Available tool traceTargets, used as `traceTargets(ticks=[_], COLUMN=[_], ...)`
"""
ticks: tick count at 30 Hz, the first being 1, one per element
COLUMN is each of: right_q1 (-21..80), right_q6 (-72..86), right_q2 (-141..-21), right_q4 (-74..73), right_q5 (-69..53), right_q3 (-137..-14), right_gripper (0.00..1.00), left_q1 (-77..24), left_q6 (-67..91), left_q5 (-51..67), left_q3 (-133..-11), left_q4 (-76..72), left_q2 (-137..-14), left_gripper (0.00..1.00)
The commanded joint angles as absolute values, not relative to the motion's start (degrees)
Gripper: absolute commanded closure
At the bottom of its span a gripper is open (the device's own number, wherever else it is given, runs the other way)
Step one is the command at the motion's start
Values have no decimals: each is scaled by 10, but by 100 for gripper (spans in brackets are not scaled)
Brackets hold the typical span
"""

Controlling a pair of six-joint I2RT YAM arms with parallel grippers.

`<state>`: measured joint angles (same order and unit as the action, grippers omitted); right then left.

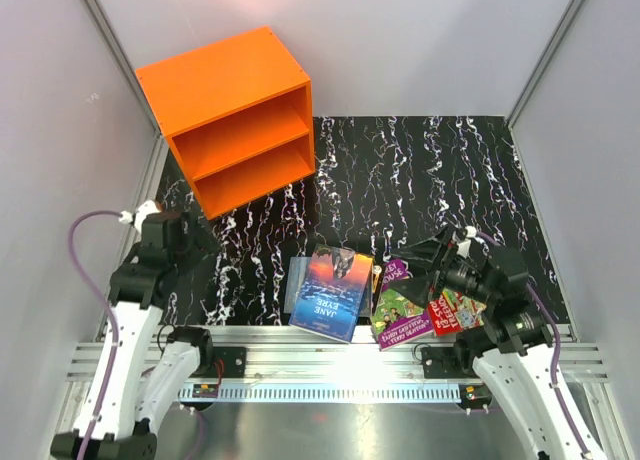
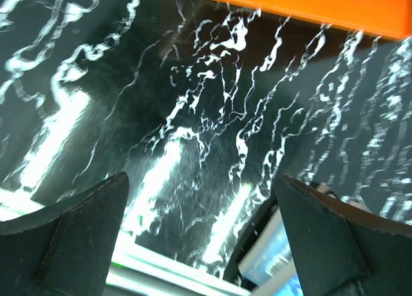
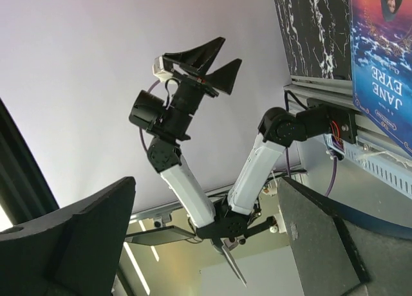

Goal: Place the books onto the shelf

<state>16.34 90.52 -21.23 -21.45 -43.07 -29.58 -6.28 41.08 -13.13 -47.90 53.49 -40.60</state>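
Observation:
The orange shelf [image 1: 235,115] stands at the far left of the table, its two compartments facing the arms; its lower edge [image 2: 309,3] tops the left wrist view. The books lie together at the near edge: a blue one [image 1: 332,290] [image 3: 386,64] [image 2: 277,267], a green-purple one [image 1: 400,318] and a red one [image 1: 455,310]. My left gripper [image 1: 198,238] [image 2: 199,180] [image 3: 206,58] hangs open over bare table, left of the books. My right gripper [image 1: 412,268] [image 3: 206,183] is open above the green-purple book, pointing left, with nothing between its fingers.
The black marbled tabletop [image 1: 420,180] runs between grey side walls. A metal rail [image 1: 330,360] borders the near edge under the books. In the right wrist view the left arm [image 3: 187,180] rises in front of the wall.

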Motion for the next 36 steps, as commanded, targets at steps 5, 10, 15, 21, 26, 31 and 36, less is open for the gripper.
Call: traceTargets(ticks=[5, 10, 15, 21, 26, 31, 36], right_q1=[163, 163, 163, 174, 310, 464, 503], right_q6=[973, 940, 771, 662, 693, 758, 753], right_q2=[-87, -73, -208, -395, -449, -499, -563], right_q4=[-194, -267, -359, -368, -336, -247, -162], right_q5=[-416, -387, -382, -332, -258, -125, -98], right_q3=[-200, -181, -231, -301, -319, -298, -261], right_gripper=[0, 0, 0, 0, 1, 1, 1], left_q1=[-62, -63, -132, -305, -315, -317, -320], left_q6=[434, 431, 445, 476, 453, 432, 412], left_q5=[-22, 100, 106, 28, 60, 81, 93], left_q3=[-461, -413, -385, -421, -446, -485, -516], left_q4=[608, 498, 460, 386, 317, 282, 286], left_q2=[-371, -319, -431, -607, -711, -789, -831], left_gripper=[1, 1, 1, 1, 1, 1, 1])
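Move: The Jane Eyre book lies about 26 cm to the right of my left hand, some 8 cm nearer my base and 14 cm below. From my right hand it is roughly 12 cm left, about level fore and aft, and 23 cm down. The blue-grey book sticks out from under it, its middle about 3 cm to its left; the black-spined book is some 8 cm to its right, and the green-purple book 14 cm right and 3 cm nearer me. With both grippers wide open, I close in on Jane Eyre from its two sides. My left hand first draws back a little, then sweeps about 19 cm right and 12 cm down over the far left of the pile, turning clockwise and tipping steeper, with a late push forward. My right hand sinks some 17 cm, then swings 5 cm left to the book's right edge, its fingers tipping well down. ##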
